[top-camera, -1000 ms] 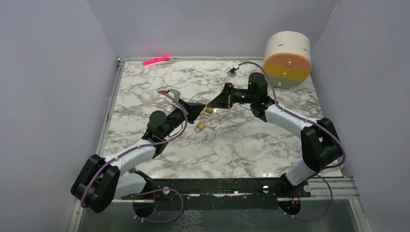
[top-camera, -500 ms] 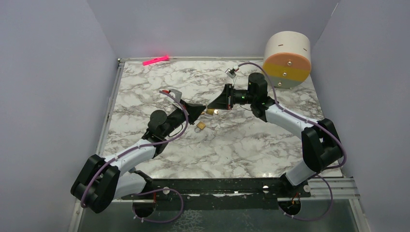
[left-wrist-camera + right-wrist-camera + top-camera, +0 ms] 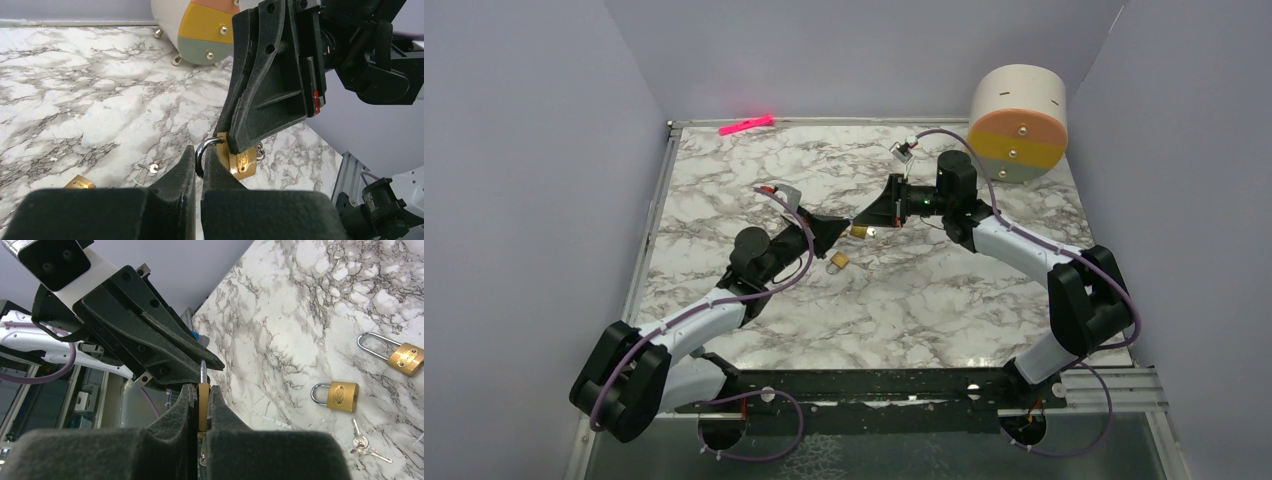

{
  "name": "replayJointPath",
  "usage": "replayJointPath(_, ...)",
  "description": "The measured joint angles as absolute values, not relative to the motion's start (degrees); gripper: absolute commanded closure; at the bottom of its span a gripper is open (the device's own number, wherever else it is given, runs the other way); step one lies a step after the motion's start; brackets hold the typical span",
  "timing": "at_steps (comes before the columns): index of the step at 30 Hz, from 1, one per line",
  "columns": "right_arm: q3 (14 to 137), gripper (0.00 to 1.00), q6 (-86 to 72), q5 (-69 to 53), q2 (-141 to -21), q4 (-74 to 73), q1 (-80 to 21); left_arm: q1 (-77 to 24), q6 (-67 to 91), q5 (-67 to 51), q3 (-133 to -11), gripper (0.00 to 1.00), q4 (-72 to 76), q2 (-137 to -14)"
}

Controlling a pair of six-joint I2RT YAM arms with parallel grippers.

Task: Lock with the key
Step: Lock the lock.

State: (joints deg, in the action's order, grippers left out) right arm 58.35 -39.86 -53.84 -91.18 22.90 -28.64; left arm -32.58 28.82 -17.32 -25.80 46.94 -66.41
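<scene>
A small brass padlock (image 3: 859,231) hangs in the air between my two grippers over the middle of the marble table (image 3: 944,300). My left gripper (image 3: 198,150) is shut on its silver shackle (image 3: 200,152). My right gripper (image 3: 201,387) is shut on its brass body (image 3: 202,402), which also shows in the left wrist view (image 3: 242,161). A silver ring (image 3: 260,151) hangs at the body's far side. A tiny silver key (image 3: 150,168) lies loose on the table below. Small keys (image 3: 362,444) also lie near two padlocks in the right wrist view.
A second brass padlock (image 3: 837,262) lies on the table just below the grippers. The right wrist view shows two padlocks (image 3: 342,395) (image 3: 402,356) on the marble. A cream, orange and grey drum (image 3: 1019,120) stands at the back right. A pink marker (image 3: 746,124) lies at the back edge.
</scene>
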Motion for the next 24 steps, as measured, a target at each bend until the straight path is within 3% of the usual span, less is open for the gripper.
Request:
replayJointPath(5, 58.35, 0.97, -39.83, -53.93, -91.18, 22.87, -28.67, -32.4, 28.49, -17.74, -25.82, 1.0, 46.37, -66.02)
replayJointPath(9, 58.37, 0.89, -39.77, -53.93, -91.18, 22.85, -28.86, -31.97, 28.4, -18.41, -25.87, 1.0, 45.76, -65.56)
replayJointPath(14, 59.07, 0.72, -39.38, -54.11, -91.18, 22.85, -29.3, -31.29, 28.4, -19.4, -25.87, 1.0, 44.99, -64.2)
replayJointPath(20, 61.71, 0.46, -39.24, -53.39, -91.2, 26.28, -33.47, -33.1, 30.24, -31.29, -25.82, 1.0, 42.87, -63.9)
replayJointPath(24, 61.76, 0.35, -38.02, -52.23, -90.28, 26.89, -34.02, -31.24, 30.81, -33.23, -25.82, 1.0, 42.52, -63.81)
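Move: Between the nearly touching fingertips hangs the closed-in padlock: the left fingers pinch its shackle, with the brass body about 3 cm right, 1 cm back and 2 cm below the left hand. The right fingers grip that body, its middle some 1 cm under their hand point. On the table about 21 cm below the left hand, the near lock lies roughly 4 cm ahead and 2 cm left, the far lock about 9 cm ahead and 2 cm left. Opening to a bit over half, the right fingers let go of the lock body, and the right hand shifts about 4 cm up, 3 cm left and 2 cm back. The left hand, almost still at first, keeps its pinch on the shackle and then swings quickly back about 5 cm and slightly right, turning some 15 degrees clockwise, carrying the lock out from between the right fingers. ##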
